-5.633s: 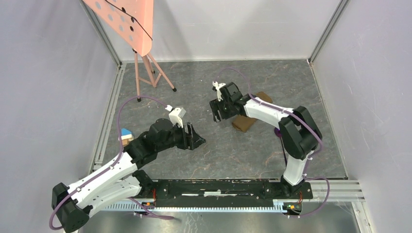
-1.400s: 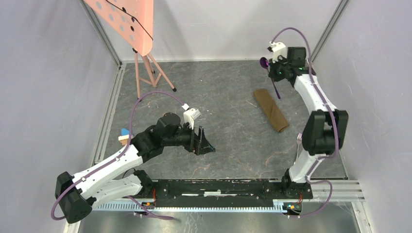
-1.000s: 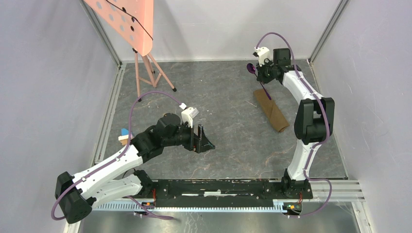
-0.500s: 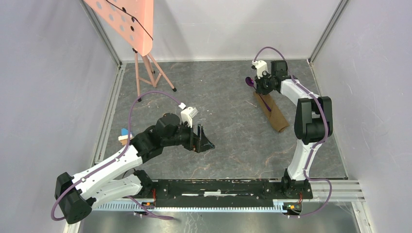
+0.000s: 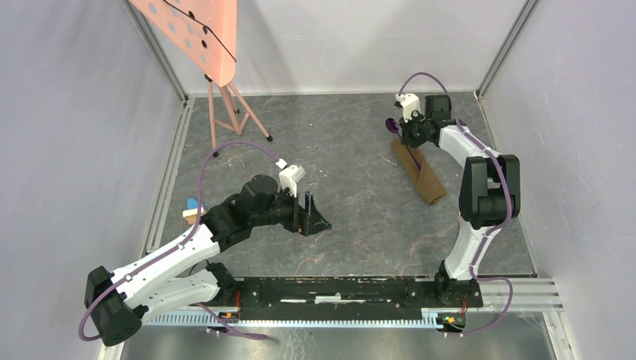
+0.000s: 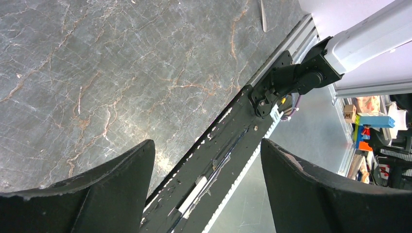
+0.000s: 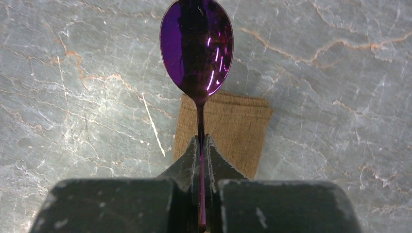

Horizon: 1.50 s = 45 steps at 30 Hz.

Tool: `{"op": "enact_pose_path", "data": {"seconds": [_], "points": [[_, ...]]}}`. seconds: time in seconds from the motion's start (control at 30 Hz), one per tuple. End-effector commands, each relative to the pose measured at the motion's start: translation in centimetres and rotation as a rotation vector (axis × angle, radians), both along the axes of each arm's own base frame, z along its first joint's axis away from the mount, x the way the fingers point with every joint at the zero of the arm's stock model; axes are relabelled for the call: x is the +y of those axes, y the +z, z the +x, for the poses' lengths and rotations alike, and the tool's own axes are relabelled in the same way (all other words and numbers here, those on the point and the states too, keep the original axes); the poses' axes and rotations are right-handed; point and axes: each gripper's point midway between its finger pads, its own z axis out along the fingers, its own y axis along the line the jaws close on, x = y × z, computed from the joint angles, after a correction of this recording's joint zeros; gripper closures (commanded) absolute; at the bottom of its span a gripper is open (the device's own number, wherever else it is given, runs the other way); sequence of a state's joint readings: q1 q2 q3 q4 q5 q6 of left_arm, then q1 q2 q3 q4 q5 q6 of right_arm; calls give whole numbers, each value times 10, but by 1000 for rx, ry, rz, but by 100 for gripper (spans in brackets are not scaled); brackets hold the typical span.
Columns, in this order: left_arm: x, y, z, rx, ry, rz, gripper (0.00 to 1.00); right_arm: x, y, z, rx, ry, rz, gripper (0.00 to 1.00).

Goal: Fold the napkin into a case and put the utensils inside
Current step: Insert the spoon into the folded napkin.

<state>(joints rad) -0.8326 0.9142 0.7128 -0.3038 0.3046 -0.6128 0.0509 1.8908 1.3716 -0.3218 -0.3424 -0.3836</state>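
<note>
The tan-brown napkin lies folded into a narrow case (image 5: pixel 420 172) at the right of the table, slanting from far left to near right. My right gripper (image 5: pixel 409 136) hangs over its far end, shut on the thin purple handle of a spoon. The spoon's shiny purple bowl (image 7: pixel 197 46) sticks out past the cloth's short edge (image 7: pixel 233 126), and the same bowl (image 5: pixel 392 124) shows in the top view. My left gripper (image 5: pixel 309 216) hovers open and empty at mid-left, its jaws wide apart (image 6: pixel 208 165). A thin silvery utensil (image 6: pixel 263 17) lies near the front rail.
A small blue-and-wood block (image 5: pixel 193 208) sits by the left wall. A pink perforated board on a tripod stand (image 5: pixel 225 105) stands at the back left. The black base rail (image 5: pixel 337 291) runs along the near edge. Grey walls enclose the marbled table.
My right gripper has carried the purple spoon from the back right corner leftward and down to the far end of the case. The left arm has shifted slightly to the right.
</note>
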Motion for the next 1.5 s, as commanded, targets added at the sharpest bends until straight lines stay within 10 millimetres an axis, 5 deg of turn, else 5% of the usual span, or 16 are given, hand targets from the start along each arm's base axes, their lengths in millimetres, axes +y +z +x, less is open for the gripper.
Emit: {"op": "enact_pose_path", "data": {"seconds": [0.0, 0.83, 1.0, 1.23, 1.47], "points": [[-4, 9, 2, -15, -3, -43, 14, -10, 22, 0, -66, -17, -13, 100], [-4, 8, -4, 0, -18, -70, 14, -37, -9, -52, 6, -168, -55, 100], [-5, 7, -5, 4, -19, -74, 14, -27, -6, -57, 39, -213, 27, 100], [-7, 6, -6, 13, -25, -86, 14, -42, 2, -56, 68, -227, -111, 100], [-9, 6, -7, 21, -33, -96, 14, -51, -9, -66, 117, -225, -190, 100]]}}
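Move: Beneath and behind the right hand, which still holds the spoon by its handle with the bowl pointing forward-left, lies the napkin's pocket mouth: about 8 cm back, 4 cm to the right and 7 cm lower. The napkin's far end is some 2 cm ahead and 2 cm left of this hand, its near end about 17 cm back and 9 cm right. For the idle left hand, the mouth lies roughly 20 cm ahead and 34 cm right. Drawing the spoon handle-first along the napkin into the pocket, the right hand goes back about 7 cm and right 4 cm, sinking some 3 cm before rising about 1 cm near the end. The shut fingers keep their pinch while the wrist turns some 13 degrees clockwise and tips slightly down. ##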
